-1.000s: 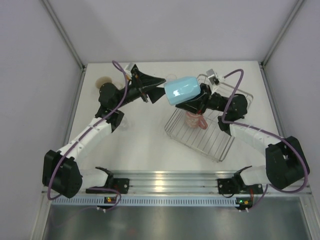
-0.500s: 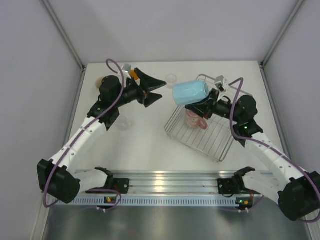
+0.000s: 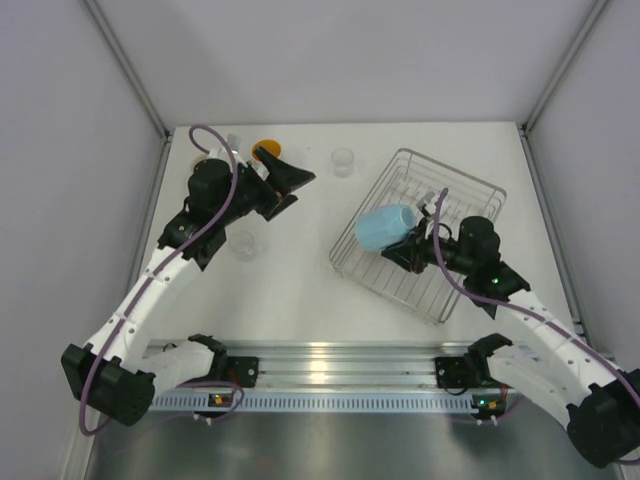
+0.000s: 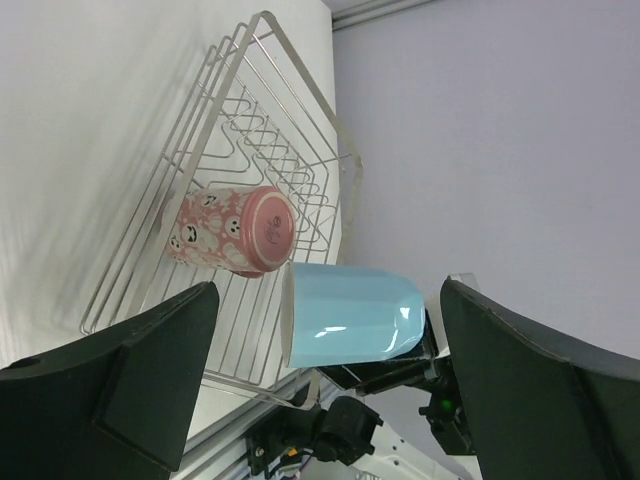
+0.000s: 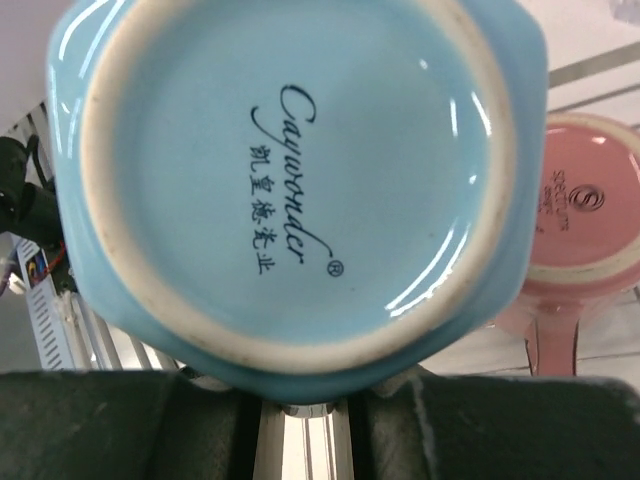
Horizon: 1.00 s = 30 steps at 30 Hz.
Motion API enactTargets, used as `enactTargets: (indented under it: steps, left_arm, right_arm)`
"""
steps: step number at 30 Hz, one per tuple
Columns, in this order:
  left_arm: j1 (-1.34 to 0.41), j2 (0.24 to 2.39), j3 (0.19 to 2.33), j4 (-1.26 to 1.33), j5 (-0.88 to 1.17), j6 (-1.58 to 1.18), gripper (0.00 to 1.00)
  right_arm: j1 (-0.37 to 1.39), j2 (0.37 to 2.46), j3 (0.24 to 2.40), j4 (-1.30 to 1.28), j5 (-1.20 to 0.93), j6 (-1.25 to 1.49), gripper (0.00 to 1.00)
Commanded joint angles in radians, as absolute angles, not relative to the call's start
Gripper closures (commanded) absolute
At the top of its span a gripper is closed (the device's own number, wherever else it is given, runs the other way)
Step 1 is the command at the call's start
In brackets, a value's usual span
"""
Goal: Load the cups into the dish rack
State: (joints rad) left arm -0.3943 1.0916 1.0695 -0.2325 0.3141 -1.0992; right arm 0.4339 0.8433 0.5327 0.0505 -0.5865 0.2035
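Note:
My right gripper [image 3: 408, 243] is shut on a light blue cup [image 3: 384, 228] and holds it tilted, mouth to the left, over the near-left part of the silver wire dish rack [image 3: 470, 182]. In the right wrist view the blue cup's base [image 5: 290, 170] fills the frame. A pink cup [image 4: 230, 230] stands upside down in the rack [image 4: 270, 120], below the blue cup [image 4: 350, 315]; it is hidden under the blue cup in the top view. My left gripper [image 3: 292, 180] is open and empty, left of the rack.
An orange-inside mug [image 3: 265, 152] stands at the back, by the left gripper. One clear glass [image 3: 343, 161] stands at the back middle, another [image 3: 243, 244] beside the left arm. Enclosure walls stand close on both sides.
My right gripper has lowered the blue cup down and nearer, over the rack's near-left part above the pink cup. My left arm has drawn back to the left, uncovering the orange-inside mug.

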Motion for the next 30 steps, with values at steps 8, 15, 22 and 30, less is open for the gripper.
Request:
enactTargets:
  steps: [8,15,22,30]
  left_arm:
    - [-0.377,1.072,1.083,-0.27,0.307,-1.025,0.02]
    - [-0.367,1.052,1.115,-0.333,0.298,-0.983,0.02]
    - [-0.359,1.028,1.123,-0.354,0.271,-0.959,0.02]
    - [-0.354,1.035,1.098,-0.356,0.273,-0.957,0.02]
  right_arm:
    - [0.641,0.808,0.578,-0.054,-0.24,0.081,1.0]
    - [0.739,0.854,0.597,-0.12,-0.088,0.051,1.0]
    - [0.759,0.936,0.629,-0.163,-0.028,0.023,1.0]
    - [0.807,0.982,0.644,-0.172,0.023,0.012,1.0]
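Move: The right hand holds the blue cup by its handle, mouth tilted away to the left. Its place in the dish rack lies about 1 cm back, 3 cm left and 13 cm below that hand. The pink cup already racked is some 6 cm ahead, 1 cm right and 13 cm below; the rack's left corner is about 11 cm left, 1 cm back and 15 cm below. From the left hand the place lies roughly 11 cm back, 14 cm right and 24 cm below. Keeping its pinch on the blue cup's handle, the right hand lowers the cup about 10 cm into the rack on the near side of the pink cup, with a slight drift back. The wrist meanwhile tips the fingers down by some 30 degrees, turning the cup's mouth towards the wires. The empty left hand, still wide open, eases slightly left and down. ##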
